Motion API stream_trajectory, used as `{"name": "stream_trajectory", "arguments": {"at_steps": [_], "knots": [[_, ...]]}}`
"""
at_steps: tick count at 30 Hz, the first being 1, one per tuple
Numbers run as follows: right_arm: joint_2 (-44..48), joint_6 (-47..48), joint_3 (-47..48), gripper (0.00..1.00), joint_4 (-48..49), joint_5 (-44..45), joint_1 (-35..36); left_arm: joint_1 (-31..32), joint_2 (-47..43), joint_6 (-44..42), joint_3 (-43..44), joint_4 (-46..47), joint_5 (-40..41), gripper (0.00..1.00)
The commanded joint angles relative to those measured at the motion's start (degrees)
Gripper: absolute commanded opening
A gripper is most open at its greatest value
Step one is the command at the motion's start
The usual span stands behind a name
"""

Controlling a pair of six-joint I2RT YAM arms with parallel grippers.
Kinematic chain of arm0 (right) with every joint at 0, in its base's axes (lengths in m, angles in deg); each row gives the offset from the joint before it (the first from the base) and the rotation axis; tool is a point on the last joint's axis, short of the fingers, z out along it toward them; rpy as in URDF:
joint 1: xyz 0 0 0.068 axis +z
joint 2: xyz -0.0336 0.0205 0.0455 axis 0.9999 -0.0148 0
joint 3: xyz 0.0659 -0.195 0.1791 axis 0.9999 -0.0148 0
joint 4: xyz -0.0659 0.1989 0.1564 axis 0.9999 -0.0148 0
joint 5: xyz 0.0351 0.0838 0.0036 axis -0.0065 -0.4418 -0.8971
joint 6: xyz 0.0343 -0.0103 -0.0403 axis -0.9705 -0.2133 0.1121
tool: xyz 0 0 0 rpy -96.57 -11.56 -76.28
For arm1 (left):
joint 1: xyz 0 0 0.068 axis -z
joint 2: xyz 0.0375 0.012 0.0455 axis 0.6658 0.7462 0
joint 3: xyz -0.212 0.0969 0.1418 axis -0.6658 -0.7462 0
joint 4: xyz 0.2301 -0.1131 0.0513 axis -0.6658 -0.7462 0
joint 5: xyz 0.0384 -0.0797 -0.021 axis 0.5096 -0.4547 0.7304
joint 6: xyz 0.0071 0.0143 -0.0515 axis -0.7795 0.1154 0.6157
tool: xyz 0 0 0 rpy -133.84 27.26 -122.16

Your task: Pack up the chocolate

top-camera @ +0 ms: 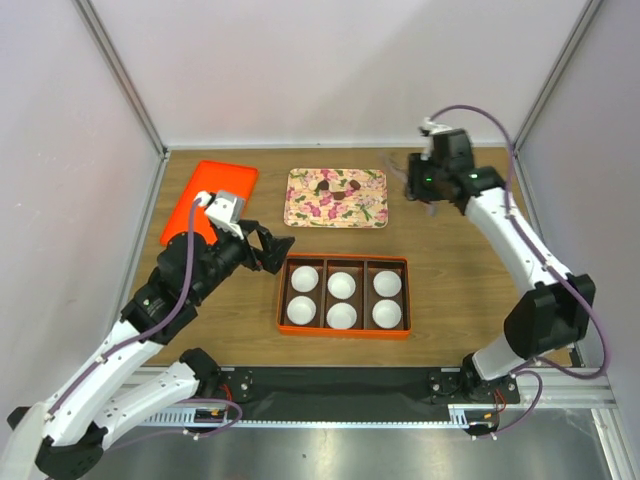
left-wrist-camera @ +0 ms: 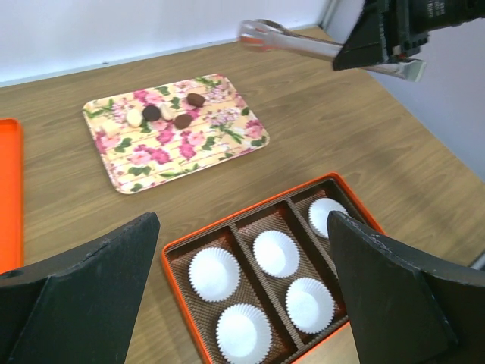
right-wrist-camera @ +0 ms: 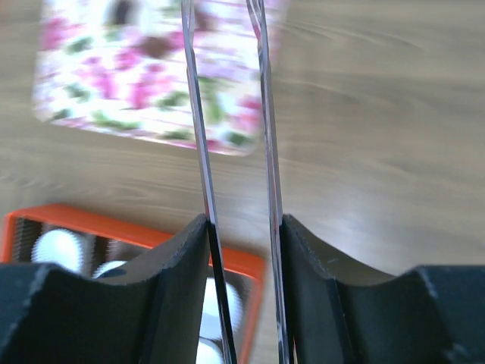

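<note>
Several small dark chocolate [top-camera: 326,185] [left-wrist-camera: 183,120] lumps lie on a floral tray [top-camera: 337,210] [left-wrist-camera: 220,148] at the back middle of the table. In the right wrist view the chocolate [right-wrist-camera: 155,47] is a dark blur. My right gripper [top-camera: 422,187] [right-wrist-camera: 242,224] hovers just right of the tray, shut on a pair of metal tongs [left-wrist-camera: 303,47] [right-wrist-camera: 201,114]. Both tong arms touch the finger pads and point toward the tray. My left gripper [top-camera: 275,248] [left-wrist-camera: 242,220] is wide open and holds nothing, above the left end of the orange box [top-camera: 345,262] [left-wrist-camera: 250,208].
The orange box [right-wrist-camera: 76,216] holds several white paper cups [top-camera: 342,286] [left-wrist-camera: 276,252] in three compartments, none with anything in it. A flat orange lid [top-camera: 210,200] [left-wrist-camera: 7,197] lies at the back left. White walls enclose the table on three sides.
</note>
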Motion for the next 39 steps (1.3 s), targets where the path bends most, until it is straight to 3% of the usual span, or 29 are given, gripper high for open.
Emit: {"name": "stream_trajectory", "arguments": {"at_steps": [1,5,11,29,39], "knots": [[-5.5,1.4,3.7,0.46,9.6,3.1,6.5,0.2,-1.8,-2.0,-1.1,0.3,3.9,1.0],[-10.8,8.2,5.3,0.45,12.4,7.7,11.9,0.2,-2.8,-2.2,-1.8,0.9,5.5,1.0],[-13.9,13.6,5.0,0.43,14.2,8.3,12.4,0.2,-3.5,-2.2,-2.4,1.7,6.8,1.0],[-18.3,17.9,2.1,0.42,17.1,9.6,11.0,0.2,-2.5,-1.7,-2.7,1.9,6.1,1.0],[-22.3,19.1,2.5,0.44,16.5,6.0,9.5,0.2,-2.1,-1.6,-2.5,1.8,6.1,1.0]]}}
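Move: Ahead of the tongs-holding right hand, about 14 cm out, 13 cm left and 20 cm lower, lies the rightmost brown chocolate on the floral tray. The lower brown chocolate is some 12 cm ahead and 17 cm left of the hand, the dark chocolate 14 cm ahead and 21 cm left; the box of paper cups sits 17 cm back and 16 cm left. From the left hand, the rightmost brown chocolate is roughly 31 cm ahead, 17 cm right and 29 cm below. Swinging the still-gripped tongs quickly left by about 10 cm, the right hand then eases back right a little, pushing forward some 6 cm and sinking about 10 cm overall towards the rightmost brown chocolate. The wrist turns counter-clockwise and rolls left side down, each by nearly 20 degrees, bringing the tong tips in over the tray's right part. The left hand, open and empty, shifts 2 cm left. ##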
